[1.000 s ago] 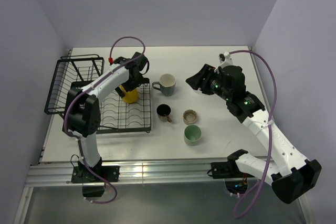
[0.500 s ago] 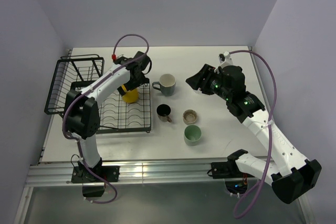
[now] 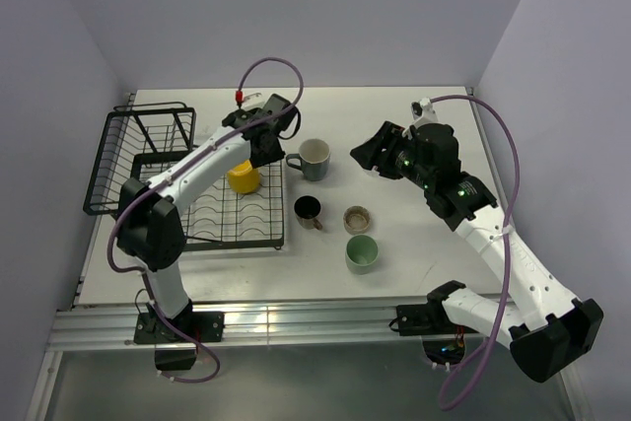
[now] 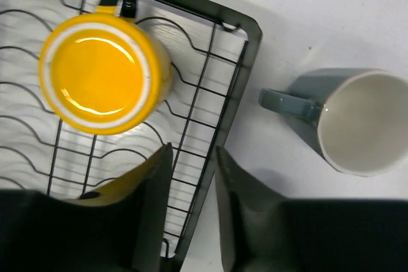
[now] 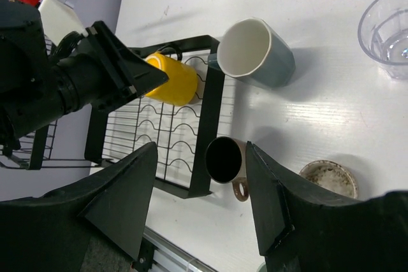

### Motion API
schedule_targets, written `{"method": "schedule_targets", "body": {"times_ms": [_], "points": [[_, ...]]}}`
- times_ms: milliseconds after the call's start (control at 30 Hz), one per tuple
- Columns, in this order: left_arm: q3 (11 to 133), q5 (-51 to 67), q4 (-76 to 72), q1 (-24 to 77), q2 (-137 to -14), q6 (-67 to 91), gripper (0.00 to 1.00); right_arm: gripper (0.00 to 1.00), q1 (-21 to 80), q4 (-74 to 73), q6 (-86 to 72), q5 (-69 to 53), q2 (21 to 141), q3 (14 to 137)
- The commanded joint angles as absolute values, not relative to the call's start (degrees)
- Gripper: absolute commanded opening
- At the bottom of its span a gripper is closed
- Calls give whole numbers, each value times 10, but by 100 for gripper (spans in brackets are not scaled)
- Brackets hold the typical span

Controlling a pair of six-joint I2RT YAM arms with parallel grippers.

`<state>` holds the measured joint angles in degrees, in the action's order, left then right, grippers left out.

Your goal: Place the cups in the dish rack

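The yellow mug (image 3: 244,177) stands mouth down on the dish rack (image 3: 212,224), also seen in the left wrist view as yellow mug (image 4: 102,81) on dish rack (image 4: 239,68). My left gripper (image 3: 274,150) hovers over the rack's right edge, between the yellow mug and the grey mug (image 3: 314,158). Its jaws are narrowed but apart and hold nothing (image 4: 191,157). The black mug (image 3: 309,209), beige-brown cup (image 3: 357,218) and pale green tumbler (image 3: 361,252) stand on the table. My right gripper (image 3: 367,155) hangs open and empty (image 5: 201,151) high above the table, to the right of the grey mug. The clear glass (image 5: 389,23) shows only in the right wrist view.
The rack's raised basket (image 3: 148,130) is at the far left by the wall. A purple cable (image 3: 266,66) arcs above the left wrist. The table's near edge meets a metal rail (image 3: 296,322).
My left gripper has moved right, off the yellow mug toward the grey mug, and its jaws have narrowed. The yellow mug stays in the rack. The right arm has not moved.
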<state>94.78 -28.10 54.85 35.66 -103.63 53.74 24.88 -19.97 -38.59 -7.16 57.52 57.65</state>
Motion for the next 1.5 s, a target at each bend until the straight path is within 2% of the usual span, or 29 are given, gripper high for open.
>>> {"method": "schedule_targets", "body": {"times_ms": [0,33,133,267,700,1467], "points": [[928,-229,485,356,-1033,488,31,65,252,-200,-378,-59,575,596],[927,-229,486,356,-1039,491,21,65,252,-201,-377,-55,573,598],[933,-236,491,351,-1070,500,8,65,253,-207,-374,-53,570,599],[933,-228,482,345,-1103,499,2,65,253,-212,-371,-49,570,599],[871,-246,470,295,-1097,505,0,65,252,-191,-370,-59,591,584],[853,-316,507,233,-1064,547,1,64,271,-187,-339,-37,672,586]]}}
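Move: The upside-down yellow cup stands in the rack about 7 cm to the left of my left hand, 2 cm ahead and some 11 cm lower. The rack's right rim passes about 3 cm to my right, with the grey mug 12 cm right and 5 cm ahead, and the dark mug 10 cm right and 6 cm back. From my right hand, the yellow cup is about 29 cm left, 10 cm ahead and 23 cm below. I shut my half-open left fingers on nothing while sinking about 8 cm into the gap between the yellow cup and the rack's right rim. Then I sweep left about 9 cm, bringing the closed tips against the cup's right side and pushing it along the rack, with the wrist turning some 15 degrees counter-clockwise. My right hand, fingers still parted, sinks about 5 cm. ##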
